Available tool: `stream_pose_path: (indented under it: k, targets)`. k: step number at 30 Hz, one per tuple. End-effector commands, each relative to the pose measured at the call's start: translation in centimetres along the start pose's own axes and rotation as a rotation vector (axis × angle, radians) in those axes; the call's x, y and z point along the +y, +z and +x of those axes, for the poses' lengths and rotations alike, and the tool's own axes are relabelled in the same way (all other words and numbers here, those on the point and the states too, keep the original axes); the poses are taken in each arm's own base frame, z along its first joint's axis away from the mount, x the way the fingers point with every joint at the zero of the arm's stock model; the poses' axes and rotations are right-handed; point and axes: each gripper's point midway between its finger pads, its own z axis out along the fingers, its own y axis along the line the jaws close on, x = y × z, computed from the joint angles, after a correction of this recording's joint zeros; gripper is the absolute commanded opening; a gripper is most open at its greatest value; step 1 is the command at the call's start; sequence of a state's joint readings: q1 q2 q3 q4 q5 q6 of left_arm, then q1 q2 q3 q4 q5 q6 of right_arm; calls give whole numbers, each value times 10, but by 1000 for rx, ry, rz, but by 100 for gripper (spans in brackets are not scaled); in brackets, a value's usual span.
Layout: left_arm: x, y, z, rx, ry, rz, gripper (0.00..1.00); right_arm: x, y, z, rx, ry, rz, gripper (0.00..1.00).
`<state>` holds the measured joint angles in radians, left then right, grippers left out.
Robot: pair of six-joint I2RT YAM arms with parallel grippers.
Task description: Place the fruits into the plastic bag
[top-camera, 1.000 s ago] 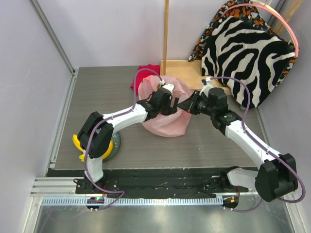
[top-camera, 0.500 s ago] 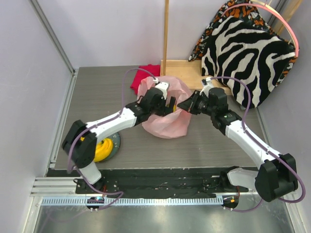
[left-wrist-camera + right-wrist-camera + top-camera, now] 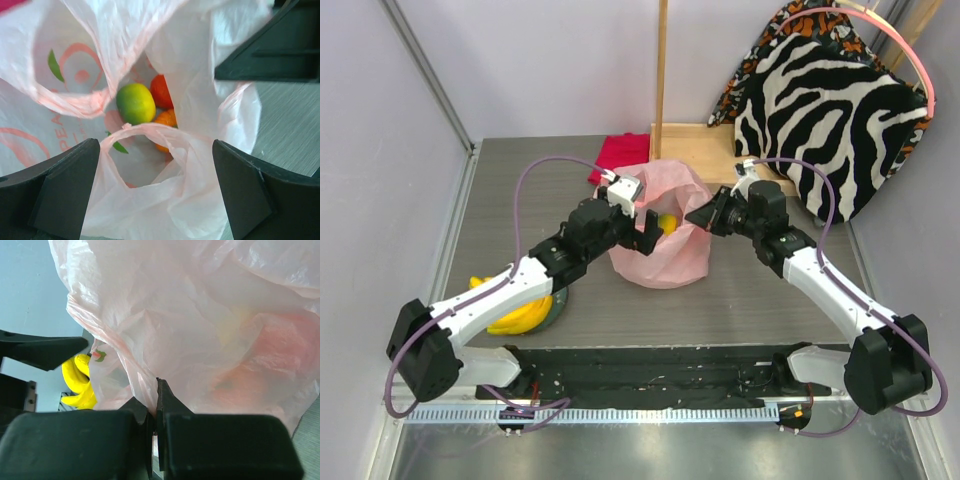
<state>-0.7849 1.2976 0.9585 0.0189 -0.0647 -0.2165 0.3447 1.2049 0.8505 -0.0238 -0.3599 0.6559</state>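
The pink plastic bag [image 3: 665, 262] stands mid-table with its mouth up. Inside it, the left wrist view shows a green fruit [image 3: 135, 103], a red fruit [image 3: 161, 91] and an orange fruit [image 3: 166, 120]. My left gripper [image 3: 648, 230] hangs open at the bag's left rim, nothing between its fingers [image 3: 65, 192]; a loop handle of the bag [image 3: 150, 135] lies below them. My right gripper [image 3: 701, 215] is shut on the bag's right edge [image 3: 145, 390]. The yellow bananas [image 3: 518, 316] lie on the grey-blue plate [image 3: 561, 296] at the near left, also in the right wrist view as bananas [image 3: 80, 382].
A folded magenta cloth [image 3: 623, 150] lies behind the bag. A wooden frame with an upright post [image 3: 662, 70] and a zebra-print cushion [image 3: 830, 110] stand at the back right. Walls close the table on the left and back.
My left gripper has drawn back from over the bag's mouth toward the left, open. Its arm has risen, uncovering the bananas. The right gripper has held still.
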Motion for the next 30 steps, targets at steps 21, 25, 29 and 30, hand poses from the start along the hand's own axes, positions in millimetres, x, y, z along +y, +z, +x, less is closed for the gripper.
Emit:
stream_pose_path:
  k: [21, 25, 29, 30]
  targets:
    - [187, -138, 37, -142, -479, -835, 100, 1, 4, -8, -31, -25, -11, 1]
    - [214, -186, 79, -160, -599, -1074, 100, 0, 4, -7, -27, -27, -11, 1]
    - [221, -219, 107, -165, -609, -1207, 100, 1, 6, -5, -21, -24, -22, 1]
    - [223, -220, 109, -169, -611, -1215, 100, 2, 6, -5, -23, -19, -30, 1]
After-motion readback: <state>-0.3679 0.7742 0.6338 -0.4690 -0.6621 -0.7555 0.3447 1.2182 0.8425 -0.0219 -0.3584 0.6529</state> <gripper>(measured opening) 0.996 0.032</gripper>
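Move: The bananas on the plate lie about 30 cm to the left of the left gripper, some 14 cm back and 19 cm below it. Close by it is the pink bag, its middle roughly 6 cm ahead, 2 cm right and 14 cm down; the mango in it is about 6 cm ahead, 5 cm right and 17 cm below. From the right gripper the bananas are some 43 cm left, 17 cm back and 18 cm lower. Swing the empty left gripper away from the bag to the left, nearly 30 cm towards the bananas: rise about 4 cm first, then sink some 10 cm and draw back as it nears the plate. Turn it counter-clockwise roughly 65 degrees on the way, fingers kept wide open. Keep the right gripper shut on the bag's rim, almost still. ##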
